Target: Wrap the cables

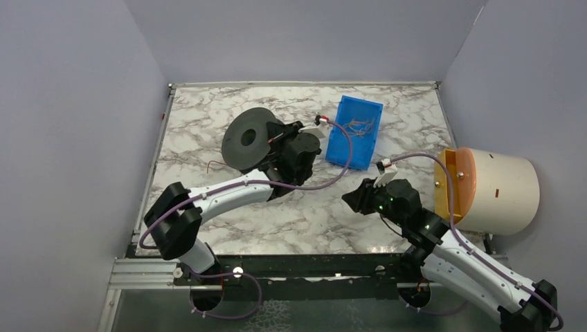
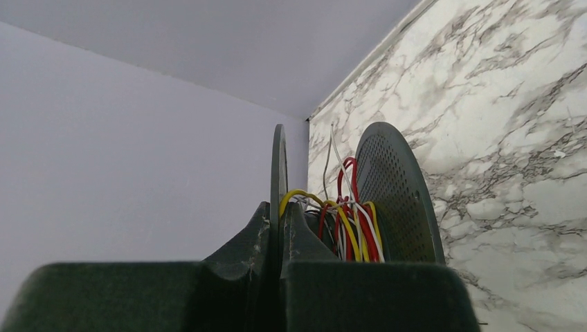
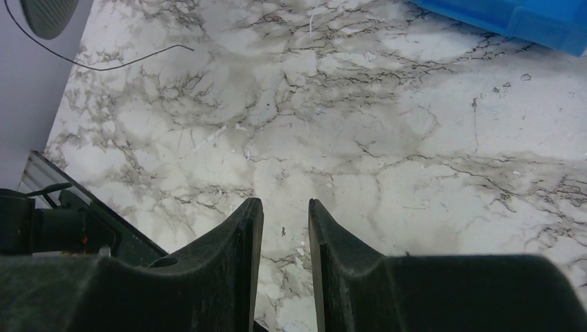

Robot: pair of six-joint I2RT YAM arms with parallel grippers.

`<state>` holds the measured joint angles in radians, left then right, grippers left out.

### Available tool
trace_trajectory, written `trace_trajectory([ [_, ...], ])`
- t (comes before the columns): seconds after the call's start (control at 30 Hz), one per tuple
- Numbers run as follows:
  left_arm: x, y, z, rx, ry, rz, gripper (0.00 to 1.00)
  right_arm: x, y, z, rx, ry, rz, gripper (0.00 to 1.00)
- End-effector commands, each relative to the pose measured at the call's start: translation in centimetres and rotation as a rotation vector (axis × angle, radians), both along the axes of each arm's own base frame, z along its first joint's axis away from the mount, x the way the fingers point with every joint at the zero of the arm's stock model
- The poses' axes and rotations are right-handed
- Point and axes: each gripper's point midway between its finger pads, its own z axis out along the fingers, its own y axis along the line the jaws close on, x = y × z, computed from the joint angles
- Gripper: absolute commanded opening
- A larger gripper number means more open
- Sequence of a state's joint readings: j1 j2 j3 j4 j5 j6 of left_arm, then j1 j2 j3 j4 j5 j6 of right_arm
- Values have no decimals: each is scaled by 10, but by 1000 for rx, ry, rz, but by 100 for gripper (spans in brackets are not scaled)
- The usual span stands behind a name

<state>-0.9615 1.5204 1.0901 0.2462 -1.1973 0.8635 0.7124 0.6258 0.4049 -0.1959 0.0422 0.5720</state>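
A black spool [image 1: 248, 138] is held up in the air by my left gripper, above the left middle of the marble table. In the left wrist view, red, yellow and white cables [image 2: 349, 225] are wound between its two flanges. My left gripper [image 1: 279, 140] is shut on the thin near flange [image 2: 278, 162], which sits between the fingertips [image 2: 280, 216]. The perforated far flange [image 2: 394, 187] is to the right. A thin loose wire [image 1: 218, 164] end hangs from the spool, out to its left. My right gripper [image 1: 353, 199] hangs open and empty above bare marble [image 3: 285, 207].
A blue bin [image 1: 342, 149] holding several thin wires stands behind the right gripper and shows in the right wrist view [image 3: 526, 17]. A cream cylinder with an orange face [image 1: 498, 190] sits at the table's right edge. Grey walls close in the table.
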Motion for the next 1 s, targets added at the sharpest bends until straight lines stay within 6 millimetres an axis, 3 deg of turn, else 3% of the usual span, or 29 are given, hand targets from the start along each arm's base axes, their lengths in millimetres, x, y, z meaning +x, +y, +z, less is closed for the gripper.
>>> trace_trajectory([
  [0.0,18,3,5,14,-20,63,0,2,-4,13,22,-16,-36,36],
  [0.4,66,-4,-78,108,87,132,0,-1,-1,12,35,-9,-18,36],
  [0.97,102,-18,-150,165,166,149,0,-2,4,4,31,0,5,36],
])
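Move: The left hand holds the cable spool pinched by the rim of its upper flange, the spool's middle some 6 cm to the hand's left, 2 cm ahead and 4 cm below. The bare table spot it is being taken to lies about 13 cm ahead of this hand, 6 cm left and 25 cm down. The blue box is roughly 17 cm ahead and 27 cm right, also down on the table. From the right hand that spot is about 28 cm ahead, 28 cm left and 11 cm below. Keeping its pinch on the upper flange, the left hand lowers the spool about 15 cm towards the table while carrying it some 9 cm forward, slowing a little in the second half. On the way the wrist tips about 10 degrees nose-down, lifts its left side about as much and swings slightly counter-clockwise; the fingers stay shut. ##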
